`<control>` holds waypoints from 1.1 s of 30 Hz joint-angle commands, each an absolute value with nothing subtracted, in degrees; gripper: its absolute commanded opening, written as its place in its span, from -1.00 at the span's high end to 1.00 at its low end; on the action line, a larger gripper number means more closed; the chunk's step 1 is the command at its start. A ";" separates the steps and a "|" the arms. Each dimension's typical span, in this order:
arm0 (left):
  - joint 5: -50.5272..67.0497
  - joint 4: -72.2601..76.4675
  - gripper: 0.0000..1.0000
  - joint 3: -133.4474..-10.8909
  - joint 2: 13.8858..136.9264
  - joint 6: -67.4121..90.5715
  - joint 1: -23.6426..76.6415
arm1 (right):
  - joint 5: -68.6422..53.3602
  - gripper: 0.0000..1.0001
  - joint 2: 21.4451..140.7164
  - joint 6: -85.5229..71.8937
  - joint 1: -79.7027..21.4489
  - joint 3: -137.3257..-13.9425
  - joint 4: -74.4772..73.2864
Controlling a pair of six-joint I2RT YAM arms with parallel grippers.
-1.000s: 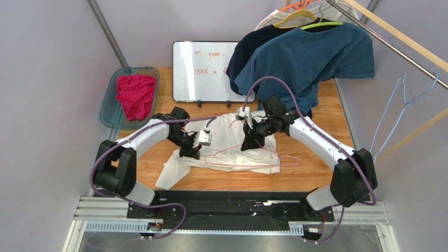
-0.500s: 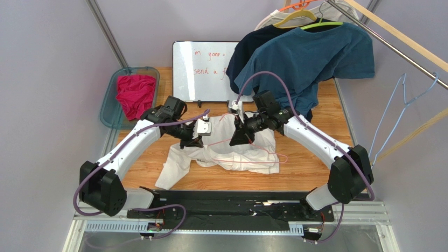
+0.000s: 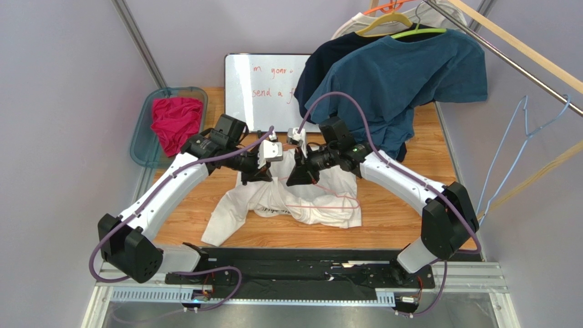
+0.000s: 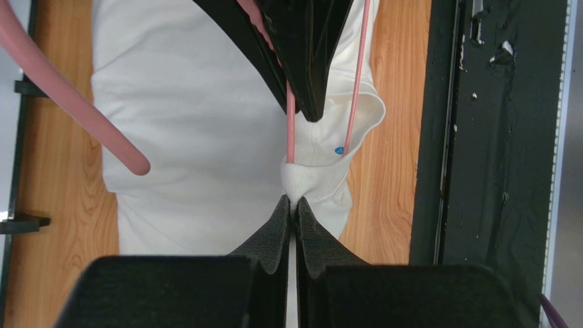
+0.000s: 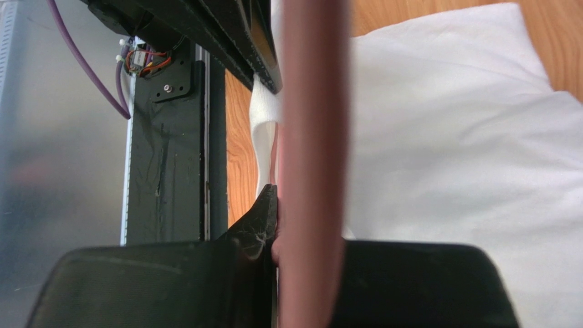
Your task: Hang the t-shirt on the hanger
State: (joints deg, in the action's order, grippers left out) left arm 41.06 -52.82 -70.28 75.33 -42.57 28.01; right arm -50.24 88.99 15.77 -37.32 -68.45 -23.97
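Note:
The white t-shirt lies bunched on the table, its neck end raised between the two grippers. My left gripper is shut on a fold of the collar, as the left wrist view shows at the gripper. The pink wire hanger lies partly on the shirt, and its wire runs down to the pinched collar. My right gripper is shut on the hanger's wire. Only one of the right gripper's fingers shows beside the wire.
A whiteboard stands at the back. A teal bin with a red cloth is at the back left. A teal-blue t-shirt hangs from a rail at the back right. A light blue wire hanger hangs on the right.
Both grippers have moved up and toward the back, closer together. The collar has been pulled up with them, the shirt has bunched, and the hanger has slid left along with it.

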 commanded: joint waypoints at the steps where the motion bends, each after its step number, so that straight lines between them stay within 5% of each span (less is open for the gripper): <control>1: 42.63 -47.56 1.00 -73.91 73.30 -37.01 28.56 | -49.39 1.00 88.86 13.37 -36.74 -69.08 -15.83; 12: 47.01 -46.57 0.98 -77.70 73.39 -34.53 28.56 | -54.05 1.00 90.44 6.68 -36.83 -70.31 -5.54; 14: 46.59 -51.74 0.68 -78.74 72.52 -41.55 28.56 | -54.14 1.00 90.35 6.24 -36.83 -69.96 -4.57; 15: 43.28 -56.73 0.34 -79.88 72.16 -44.01 28.56 | -54.14 1.00 90.00 6.24 -36.74 -69.70 -4.57; 18: 42.97 -63.17 -0.07 -81.38 70.75 -48.60 23.58 | -55.72 1.00 89.91 6.07 -36.39 -69.08 -4.31; 24: 39.47 -70.66 -0.37 -79.47 69.87 -62.21 18.28 | -58.53 1.00 90.79 2.47 -36.47 -68.99 -0.62; 33: 38.95 -58.83 -0.37 -72.70 71.63 -61.18 21.17 | -60.56 1.00 92.72 0.44 -38.67 -71.19 1.41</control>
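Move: The left hand already pinches the T-shirt's collar edge, with the hanger's left arm inside the neck opening. The hanger's neck, in the right hand's grip, is about 5 cm to its right, level in height and forward reach; the hook is some 8 cm ahead, 3 cm right and 4 cm higher, and the left sleeve 16 cm left, 12 cm back, 14 cm below. From the right hand, the collar edge is about 5 cm left, level with it; the hanger's free right end is 21 cm right, 5 cm back, 6 cm lower. Keeping its pinch, the left hand lifts the collar edge about 4 cm, easing forward and right towards the hanger's neck, then opens wide, lets go and draws off some 7 cm to the left, rising a little before sinking about 3 cm over the shirt's left shoulder. The right hand keeps the hanger gripped and carries it up and left, about 4 cm each way, with a little forward at first, while rolling its left side up by some 15 degrees. ##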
